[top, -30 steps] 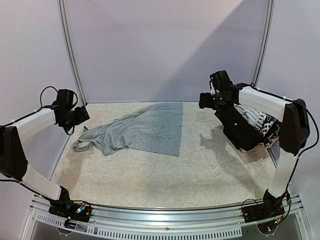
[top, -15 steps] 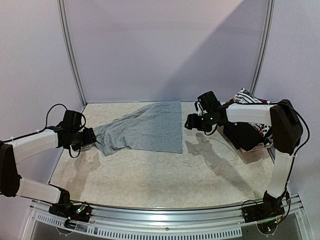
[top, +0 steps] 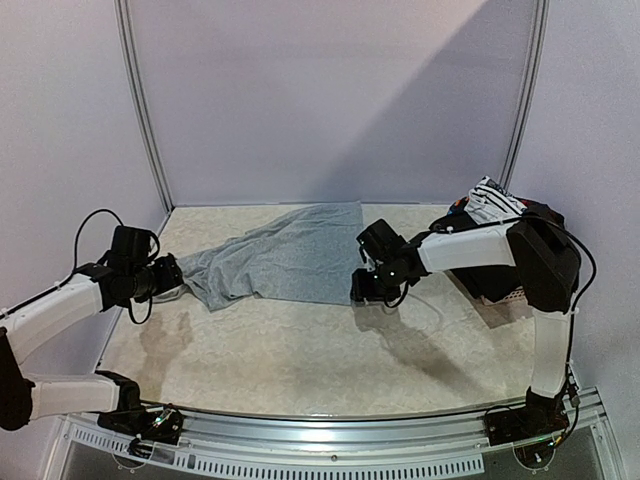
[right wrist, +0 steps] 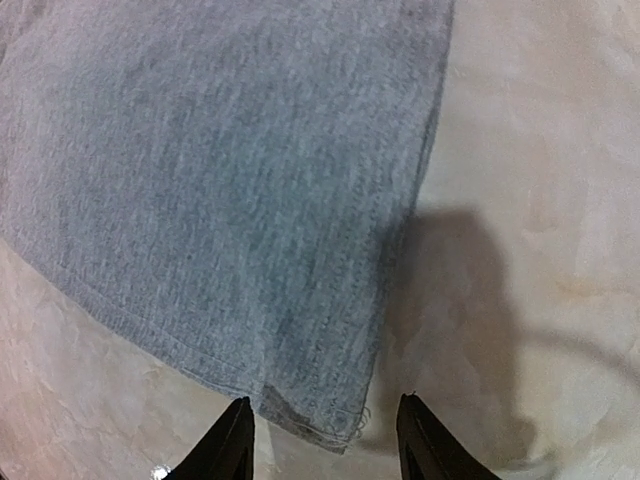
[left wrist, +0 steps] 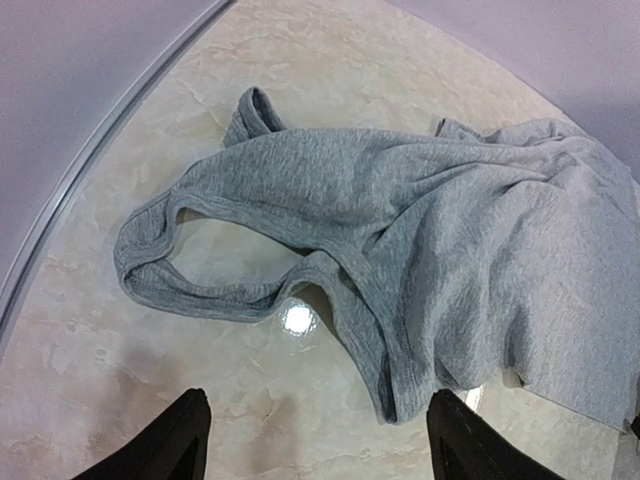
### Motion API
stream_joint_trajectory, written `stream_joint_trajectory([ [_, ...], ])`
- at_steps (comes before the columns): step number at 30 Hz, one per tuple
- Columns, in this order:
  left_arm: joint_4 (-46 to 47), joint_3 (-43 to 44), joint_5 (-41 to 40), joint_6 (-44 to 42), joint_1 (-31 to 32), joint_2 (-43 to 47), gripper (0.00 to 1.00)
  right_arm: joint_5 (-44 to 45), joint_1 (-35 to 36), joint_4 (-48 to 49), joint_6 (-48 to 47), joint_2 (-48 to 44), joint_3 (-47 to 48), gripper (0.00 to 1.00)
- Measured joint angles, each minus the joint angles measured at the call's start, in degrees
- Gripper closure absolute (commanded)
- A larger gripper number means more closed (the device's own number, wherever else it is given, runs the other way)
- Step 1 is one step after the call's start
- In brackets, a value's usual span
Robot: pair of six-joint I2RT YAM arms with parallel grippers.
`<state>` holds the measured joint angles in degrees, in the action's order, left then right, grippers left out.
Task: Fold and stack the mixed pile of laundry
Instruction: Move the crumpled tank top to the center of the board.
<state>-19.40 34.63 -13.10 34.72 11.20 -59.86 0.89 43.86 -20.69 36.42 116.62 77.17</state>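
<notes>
A light grey garment (top: 290, 262) lies spread on the table, its strap loops (left wrist: 160, 270) bunched at the left end. My left gripper (top: 170, 277) hovers low at that strap end. In the left wrist view it (left wrist: 318, 400) stands open over bare table, and the garment's (left wrist: 450, 230) hem fold comes close to the right finger. My right gripper (top: 362, 288) is at the garment's near right corner. In the right wrist view it (right wrist: 324, 400) is open, its fingers straddling the frayed corner (right wrist: 320, 420). The mixed laundry pile (top: 492, 198) sits at the far right.
The pile, with a white black-striped piece on top and black cloth (top: 490, 272) below, fills a pink basket (top: 512, 296) at the table's right edge. Grey walls close off the back and sides. Metal rails (top: 140, 130) run up the corners.
Both arms came down to the grey garment. The left dropped to the strap end; the right swung left from the basket to the near right corner. Both sets of jaws narrowed, the right more.
</notes>
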Motion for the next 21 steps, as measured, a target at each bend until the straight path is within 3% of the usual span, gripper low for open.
stream_joint_trajectory([
  [9, -0.37, -0.59, -0.68, -0.02, 0.00, 0.63, 0.25, 6.10, 2.25, -3.06, 1.27, 1.53, 1.40, 0.60],
  [16, -0.81, -0.87, -0.92, -0.20, 0.00, 1.07, 0.26, 8.04, 2.38, -2.97, 1.40, 2.80, 2.78, 0.84],
  [19, -0.81, -0.87, -0.98, -0.22, 0.00, 1.07, 0.26, 8.41, 2.38, -3.26, 1.31, 2.80, 2.78, 0.99],
  [21, -0.81, -0.87, -1.14, -0.24, 0.00, 1.07, 0.27, 8.44, 2.38, -3.23, 1.22, 2.80, 2.62, 1.00],
])
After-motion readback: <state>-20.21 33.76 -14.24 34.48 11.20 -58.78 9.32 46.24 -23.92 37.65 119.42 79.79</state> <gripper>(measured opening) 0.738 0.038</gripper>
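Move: The tank top's near right hem corner lies right below the right hand, between its half-open fingers and about 2 cm down. The middle of the shirt is some 14 cm ahead and 17 cm left of that hand, the far hem corner roughly 33 cm straight ahead, and the laundry basket about 12 cm ahead and 34 cm to the right. From the left hand the near hem corner is about 39 cm right, 4 cm ahead and 11 cm lower. The right hand settles the last 1 cm or so down onto the tank top's near hem corner, first easing a little under 1 cm back and to its right, then about 1 cm forward again as its left side dips some 5 degrees. From about half open its fingers close almost fully and pinch the cloth at the corner between their tips, the hand staying low at the table without lifting. ##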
